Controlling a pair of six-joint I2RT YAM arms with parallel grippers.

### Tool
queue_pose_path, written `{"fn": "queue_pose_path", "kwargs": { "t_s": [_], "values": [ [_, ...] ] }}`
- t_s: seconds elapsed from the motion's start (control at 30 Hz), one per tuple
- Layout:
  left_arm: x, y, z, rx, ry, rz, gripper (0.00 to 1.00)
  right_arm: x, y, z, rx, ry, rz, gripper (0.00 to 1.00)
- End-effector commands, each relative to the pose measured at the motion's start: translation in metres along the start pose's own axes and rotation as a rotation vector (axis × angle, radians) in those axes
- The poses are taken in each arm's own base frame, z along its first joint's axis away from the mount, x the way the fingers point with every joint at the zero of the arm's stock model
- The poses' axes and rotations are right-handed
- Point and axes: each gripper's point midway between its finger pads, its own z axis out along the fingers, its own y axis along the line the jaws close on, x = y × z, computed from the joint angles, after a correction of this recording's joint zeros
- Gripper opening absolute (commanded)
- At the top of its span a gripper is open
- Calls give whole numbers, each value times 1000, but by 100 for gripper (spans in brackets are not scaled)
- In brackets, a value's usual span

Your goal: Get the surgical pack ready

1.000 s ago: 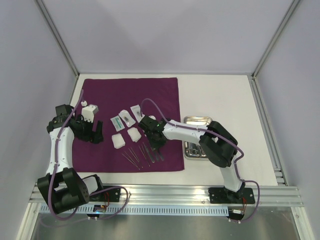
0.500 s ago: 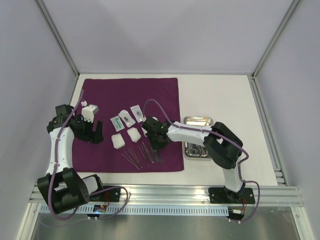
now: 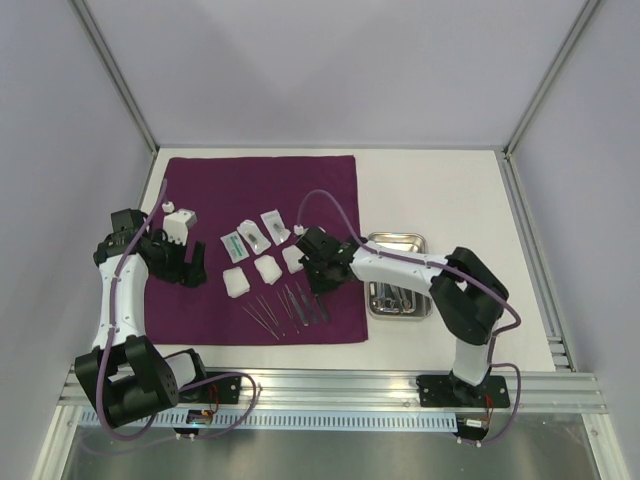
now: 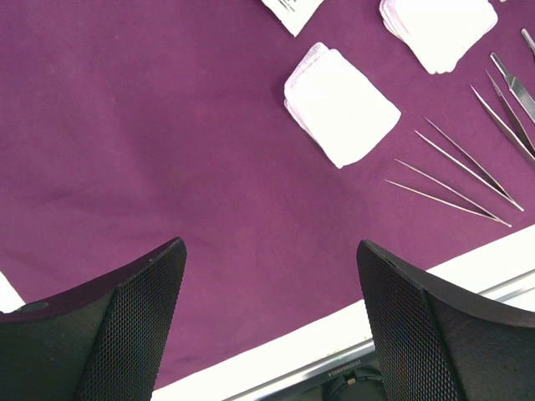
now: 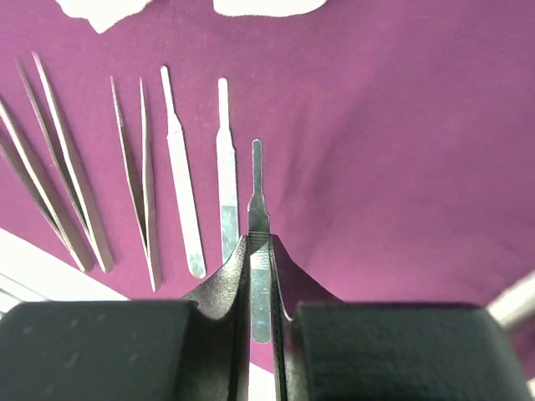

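Observation:
The purple cloth (image 3: 260,190) lies flat on the table. On it are three clear packets (image 3: 253,234), three white gauze squares (image 3: 268,268) and a row of tweezers (image 3: 262,315) and flat metal handles (image 3: 305,303). My right gripper (image 3: 323,284) is low over the right end of that row. In the right wrist view it (image 5: 259,242) is shut on a thin flat metal handle (image 5: 257,180) pointing away over the cloth, beside two similar handles (image 5: 226,167). My left gripper (image 4: 272,317) hangs open over bare cloth near the front left edge, with nothing between its fingers. No scissors can be made out.
The small steel tray (image 3: 397,240) sits on the white table right of the cloth, with a few metal instruments (image 3: 395,297) in it. Gauze (image 4: 341,104) and tweezers (image 4: 460,180) lie ahead and right of the left gripper. Aluminium rails run along the table's edges.
My right gripper has shifted a little to the right along the instrument row, still shut on the thin handle. The left arm has not moved.

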Motion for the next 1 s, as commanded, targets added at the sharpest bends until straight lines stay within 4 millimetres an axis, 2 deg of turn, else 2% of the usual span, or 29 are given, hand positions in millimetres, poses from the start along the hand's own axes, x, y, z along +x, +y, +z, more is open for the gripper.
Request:
{"fn": "queue_pose_path", "kwargs": {
  "t_s": [0.0, 0.03, 0.07, 0.1, 0.13, 0.17, 0.2, 0.23, 0.27, 0.3, 0.33, 0.37, 0.4, 0.5, 0.67, 0.77, 0.8, 0.87, 0.9, 0.97],
  "values": [
    [-8, 3, -5, -16, -24, 11, 91, -37, -3, -39, -5, -159, 43, 1],
    [-7, 3, -5, -17, -21, 8, 91, -41, -9, -47, 6, -182, 51, 0],
    [-7, 3, -5, -19, -22, 9, 91, -52, -22, -67, 28, -233, 79, 1],
    [-7, 3, -5, -18, -22, 10, 91, -56, -32, -77, 45, -259, 94, 0],
    [-7, 3, -5, -18, -23, 11, 91, -48, -48, -83, 80, -249, 105, 0],
    [-6, 3, -5, -17, -21, 10, 91, -52, -59, -100, 92, -288, 124, 0],
    [-7, 3, -5, -17, -24, 11, 91, -52, -85, -104, 149, -299, 164, 0],
    [-6, 3, -4, -16, -22, 10, 91, -43, -102, -106, 187, -279, 178, 1],
    [-6, 3, -3, -14, -22, 6, 91, -29, -131, -106, 237, -254, 224, 1],
    [-6, 3, -3, -12, -24, 5, 91, -9, -152, -98, 290, -208, 241, 1],
    [-7, 3, -3, -12, -26, 6, 91, -10, -160, -101, 301, -211, 255, 0],
    [-6, 2, -3, -8, -25, 4, 91, 8, -181, -95, 355, -172, 283, 1],
    [-7, 2, -2, -8, -27, 5, 91, 15, -189, -91, 376, -146, 293, 0],
    [-7, 2, -3, -8, -27, 4, 91, 28, -201, -79, 398, -107, 299, 1],
    [-6, 2, -3, -6, -23, 1, 91, 28, -204, -66, 399, -97, 312, 1],
    [-6, 2, -4, -10, -20, 4, 91, 30, -205, -62, 404, -81, 312, 9],
    [-6, 2, -4, -9, -20, 8, 91, 28, -204, -63, 403, -82, 313, 18],
    [-7, 3, -5, -12, -22, 12, 91, 24, -203, -70, 402, -92, 314, 29],
    [-7, 2, -5, -12, -21, 13, 92, 18, -200, -76, 399, -101, 311, 38],
    [-8, 2, -6, -14, -28, 15, 92, 8, -195, -89, 404, -134, 297, 43]
  ]
}}
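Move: Already pinched between the right fingers and clear of the purple cloth is a scalpel handle; its destination, the steel tray, has its middle about 20 cm to the right, 6 cm ahead and 2 cm below. Instruments already in the tray lie some 19 cm right and 2 cm ahead. The next scalpel handle on the cloth is roughly 3 cm left and 1 cm back. From the left hand the tray is about 50 cm right and 4 cm ahead. Carrying the scalpel handle in a quick arc, the right hand swings about 21 cm to the right towards the tray, rising some 9 cm and reaching forward on the way, then sinking by as much and drawing back slightly over the instruments. The wrist turns about 25 degrees clockwise and rolls left side down; low in the tray the fingers open partway and let go of the handle. ##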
